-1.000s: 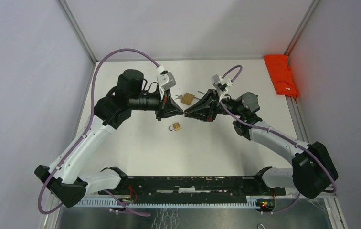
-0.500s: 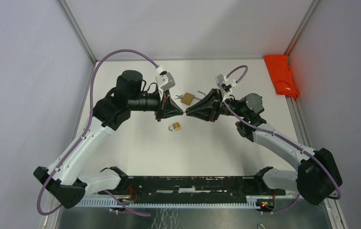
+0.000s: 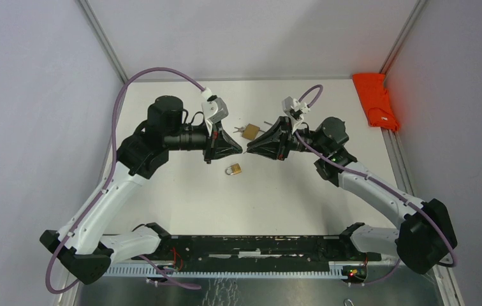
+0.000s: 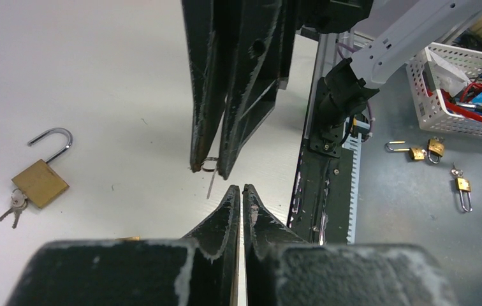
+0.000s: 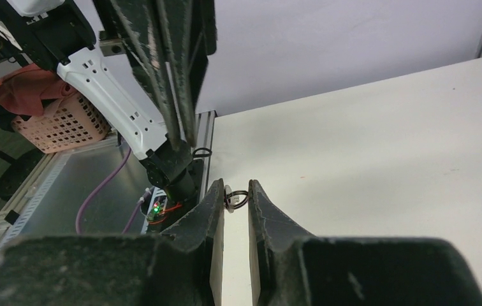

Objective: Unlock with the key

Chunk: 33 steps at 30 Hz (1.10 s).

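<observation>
My two grippers meet tip to tip above the table's middle. The right gripper point(image 5: 236, 194) is shut on the ring of the key point(image 4: 210, 183), whose blade hangs below its fingertips point(image 4: 223, 171). The left gripper point(image 4: 238, 189) sits just beside that blade without touching it, its jaws together but for a hairline slit, with nothing between them. In the top view the left gripper point(image 3: 240, 150) faces the right gripper point(image 3: 247, 151). A brass padlock point(image 3: 250, 131) with keys in it lies behind them, its shackle open point(image 4: 52, 139). A second brass padlock point(image 3: 233, 169) lies in front.
An orange cloth point(image 3: 375, 99) lies at the table's far right edge. Off the near edge, spare padlocks point(image 4: 426, 150) lie on a grey surface beside a white basket point(image 4: 445, 89). A pink basket point(image 5: 60, 121) stands further off.
The left arm's elbow has swung a little leftward and its jaws have stayed as they were. The right gripper keeps its hold on the key ring. The tips stay together.
</observation>
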Available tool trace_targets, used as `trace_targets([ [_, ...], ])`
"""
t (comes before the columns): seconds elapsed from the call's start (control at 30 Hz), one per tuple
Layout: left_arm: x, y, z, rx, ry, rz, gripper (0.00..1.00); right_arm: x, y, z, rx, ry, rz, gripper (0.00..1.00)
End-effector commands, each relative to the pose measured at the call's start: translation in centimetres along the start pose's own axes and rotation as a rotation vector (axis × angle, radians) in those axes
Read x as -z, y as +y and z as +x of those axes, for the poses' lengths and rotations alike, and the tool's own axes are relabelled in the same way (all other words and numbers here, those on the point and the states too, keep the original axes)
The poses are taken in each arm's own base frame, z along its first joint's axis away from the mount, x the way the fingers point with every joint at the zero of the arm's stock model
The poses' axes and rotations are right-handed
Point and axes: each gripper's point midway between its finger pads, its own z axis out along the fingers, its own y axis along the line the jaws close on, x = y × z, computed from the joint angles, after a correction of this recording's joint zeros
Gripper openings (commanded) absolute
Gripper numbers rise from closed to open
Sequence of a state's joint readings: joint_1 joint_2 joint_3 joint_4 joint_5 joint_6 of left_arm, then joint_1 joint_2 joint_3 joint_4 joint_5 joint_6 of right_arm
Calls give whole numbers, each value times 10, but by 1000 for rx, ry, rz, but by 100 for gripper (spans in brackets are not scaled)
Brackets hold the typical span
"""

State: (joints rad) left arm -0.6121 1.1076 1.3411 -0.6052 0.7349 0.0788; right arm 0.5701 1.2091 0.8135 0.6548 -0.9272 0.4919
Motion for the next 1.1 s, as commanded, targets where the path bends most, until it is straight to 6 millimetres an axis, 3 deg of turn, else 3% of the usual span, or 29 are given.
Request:
trace_targets([
  [0.0,6,-5,-14,-55,-50,2,8,-8,3,-14,10,-30,-32,10],
  [0.07,7,-5,-15,-57,-50,-1,7,-9,0,-15,14,-31,-18,0],
  [0.23,6,7,-10,-50,-41,-65,8,-6,-14,-9,32,9,64,0],
  [0.4,0,34,-5,7,-54,-189,7,1,-30,2,23,45,174,0],
  [0.5,1,66,1,74,-56,-350,7,8,-40,9,-7,51,250,0],
  [0.57,1,79,6,119,-46,-386,6,12,-33,8,-30,15,228,0],
  [0.7,-12,83,23,183,-17,-346,4,15,-16,3,-37,-24,161,0],
  [0.83,-22,67,31,162,-26,-221,5,17,-6,-6,-2,-30,134,0],
  [0.93,-21,37,26,97,-53,-56,19,17,8,-18,29,-43,84,0],
  [1.07,-5,-2,9,-28,-105,92,37,18,26,-32,67,-61,24,0],
])
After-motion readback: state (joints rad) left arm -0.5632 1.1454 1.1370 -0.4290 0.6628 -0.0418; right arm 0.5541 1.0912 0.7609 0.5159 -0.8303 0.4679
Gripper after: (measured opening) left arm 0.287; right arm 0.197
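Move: The small key, held in my right fingers, sits close to my left fingertips: about 2 cm ahead of them, 2 cm to the right and 3 cm lower. From my left hand, the small padlock is some 11 cm ahead, 2 cm to the left and 30 cm down; the open big padlock is about 22 cm ahead, 3 cm right, equally low. From my right hand, the small padlock lies roughly 9 cm ahead, 4 cm left and 27 cm below. I swing my empty left hand forward about 7 cm past the key, turning it some 20 degrees counter-clockwise, then sink it about 7 cm and draw back 3 cm as the fingers open and half that turn unwinds. My right hand keeps the key pinched, dips forward and down 3 cm, returns back and up, edging 2 cm right while turning slightly clockwise. ##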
